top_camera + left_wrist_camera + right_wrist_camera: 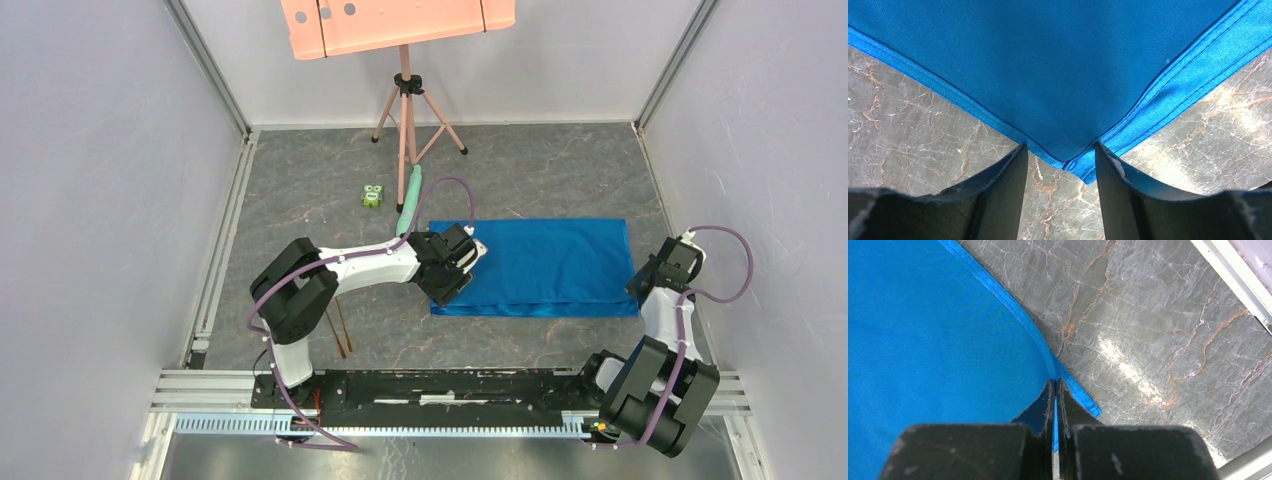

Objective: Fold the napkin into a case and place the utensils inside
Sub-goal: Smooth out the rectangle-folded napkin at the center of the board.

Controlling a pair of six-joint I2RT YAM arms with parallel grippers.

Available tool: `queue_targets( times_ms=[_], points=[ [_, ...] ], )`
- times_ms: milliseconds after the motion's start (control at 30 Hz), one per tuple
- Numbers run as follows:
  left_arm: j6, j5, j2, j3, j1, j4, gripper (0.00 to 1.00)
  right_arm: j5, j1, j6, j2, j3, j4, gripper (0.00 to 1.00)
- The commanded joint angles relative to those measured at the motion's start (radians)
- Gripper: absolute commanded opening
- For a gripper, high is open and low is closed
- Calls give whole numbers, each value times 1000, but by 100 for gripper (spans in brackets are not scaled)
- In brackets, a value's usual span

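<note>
The bright blue napkin [540, 265] lies folded into a wide rectangle on the grey marbled table. My left gripper [442, 290] hangs over its left end. In the left wrist view the left gripper [1060, 156] is open, its dark fingers [1008, 190] either side of a layered napkin corner [1068, 100] without pinching it. My right gripper [640, 285] is at the napkin's right edge. In the right wrist view the right gripper [1055, 386] is shut, with a strip of the napkin's hem [1013, 310] caught between its jaws. The gold utensils [340, 328] lie beside the left arm's base.
A small green toy [372, 196] and a pale green tube [409, 200] sit behind the napkin's left end. A pink tripod [405, 110] stands at the back. White walls with metal rails [215, 260] enclose the table on both sides.
</note>
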Motion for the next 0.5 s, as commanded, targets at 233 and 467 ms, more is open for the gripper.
queue_targets(
  times_ms=[233, 467],
  points=[
    [63, 9, 22, 6, -6, -12, 41, -9, -2, -11, -5, 52, 6, 0],
    [66, -21, -27, 30, -6, -32, 22, 10, 4, -8, -24, 64, -17, 1]
  ],
)
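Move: The napkin's near left corner already lies between my open left fingertips, about 1 cm back, 1 cm left and 1 cm below the hand point; the fork and spoon lie some 21 cm left and 3 cm back, the green bottle about 21 cm ahead and 6 cm left. From my right hand, which already pinches the napkin's right end, that left corner is roughly 43 cm left, 3 cm back and 3 cm down. I keep my left hand over the corner, sink it only about half a centimetre, and close the fingers by more than half their gap, gathering the napkin's folded layers between the tips. The wrist keeps its slant, fingers pointing mostly down. My right hand stays almost in place with its fingers shut on the right end. ##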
